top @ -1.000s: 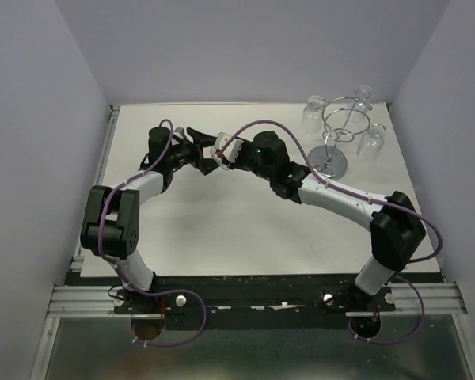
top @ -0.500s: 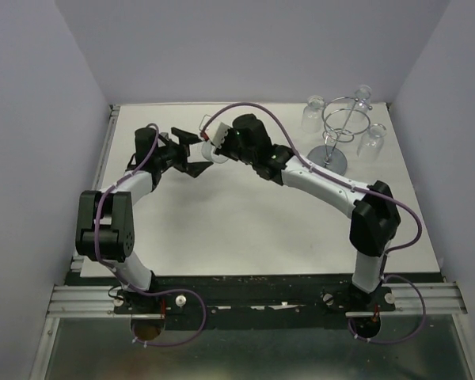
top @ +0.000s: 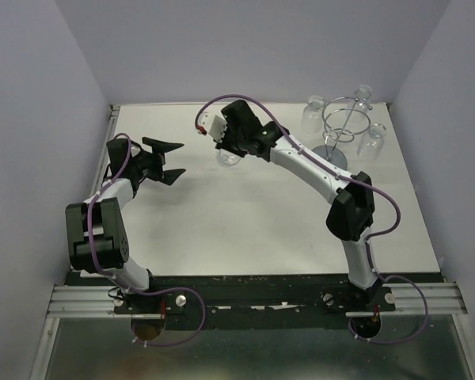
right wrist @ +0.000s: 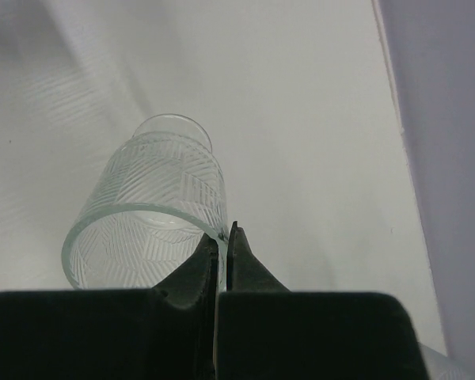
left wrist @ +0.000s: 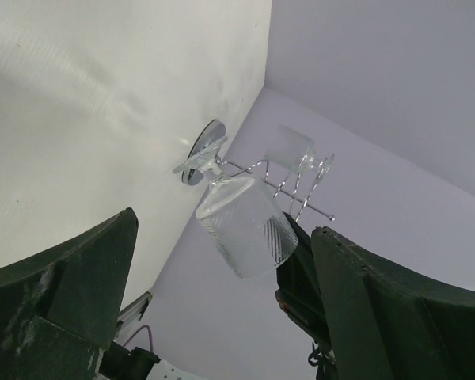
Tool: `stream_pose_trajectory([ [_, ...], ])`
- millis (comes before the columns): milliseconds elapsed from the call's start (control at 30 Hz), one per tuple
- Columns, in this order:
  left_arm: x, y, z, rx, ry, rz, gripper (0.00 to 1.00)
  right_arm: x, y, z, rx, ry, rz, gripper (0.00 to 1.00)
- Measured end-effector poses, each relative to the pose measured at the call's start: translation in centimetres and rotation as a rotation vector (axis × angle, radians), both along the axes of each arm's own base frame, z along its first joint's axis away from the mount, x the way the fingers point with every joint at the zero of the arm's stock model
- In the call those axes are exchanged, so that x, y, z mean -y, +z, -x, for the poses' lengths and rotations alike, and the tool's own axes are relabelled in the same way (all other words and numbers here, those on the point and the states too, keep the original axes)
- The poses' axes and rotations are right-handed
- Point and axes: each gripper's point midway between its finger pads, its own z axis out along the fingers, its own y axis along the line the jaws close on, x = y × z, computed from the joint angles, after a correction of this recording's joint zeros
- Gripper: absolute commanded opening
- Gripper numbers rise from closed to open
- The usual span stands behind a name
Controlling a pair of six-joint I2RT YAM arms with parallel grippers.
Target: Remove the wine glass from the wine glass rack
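A clear patterned wine glass [top: 230, 157] hangs over the mat's far middle, held by its rim. My right gripper [top: 225, 148] is shut on that rim [right wrist: 214, 231], one finger inside the bowl and one outside. In the right wrist view the glass [right wrist: 150, 207] stretches away from the jaws. My left gripper [top: 171, 161] stands wide open to the left, apart from the glass, with nothing between its fingers. From the left wrist view the glass [left wrist: 246, 222] floats beyond my open fingers [left wrist: 79, 269]. The chrome wine glass rack [top: 342, 131] stands at the far right.
Three more glasses hang upside down on the rack: one on the left [top: 313, 115], one at the back [top: 362, 95], one on the right [top: 373, 141]. Its round base [top: 330, 161] sits near the right arm's forearm. Walls close in the mat [top: 245, 229] on three sides.
The left gripper has opened wide and drawn back to the left, away from the glass. The right gripper has shut on the glass rim and turned with it nearly in place.
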Motion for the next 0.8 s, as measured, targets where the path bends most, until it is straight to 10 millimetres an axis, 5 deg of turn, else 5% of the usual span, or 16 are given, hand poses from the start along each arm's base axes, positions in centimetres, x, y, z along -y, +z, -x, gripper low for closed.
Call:
stream_pose_trajectory([
  [400, -0.9, -0.3, -0.4, 0.013, 0.029, -0.032, 0.99, 5.3, -5.1, -1.0, -0.176, -0.002, 0.161, 0.01],
  [800, -1.1, -0.7, -0.6, 0.008, 0.037, -0.044, 0.99, 4.2, -7.6, -2.5, -0.25, 0.023, 0.113, 0.01],
])
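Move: The right hand still pinches the upright wine glass by its rim. The clear patch of table where it is heading lies about 20 cm below, some 6 cm to the right and roughly 1 cm ahead. The rack's middle is about 30 cm to the right, 4 cm ahead and 5 cm lower; its nearest hanging glass is 25 cm right and 8 cm ahead, near hand height. From the empty left hand, that patch is about 17 cm right, 4 cm ahead and 16 cm down. Down and to the right goes the right arm, lowering the wine glass towards the clear table, roughly 8 cm down in all. The rightward swing of about 5 cm comes early, then turns back about a centimetre to the left while the hand eases 2–3 cm forward and slows. The wrist tips the fingers down some 15 degrees, and they stay shut on the glass's rim. ##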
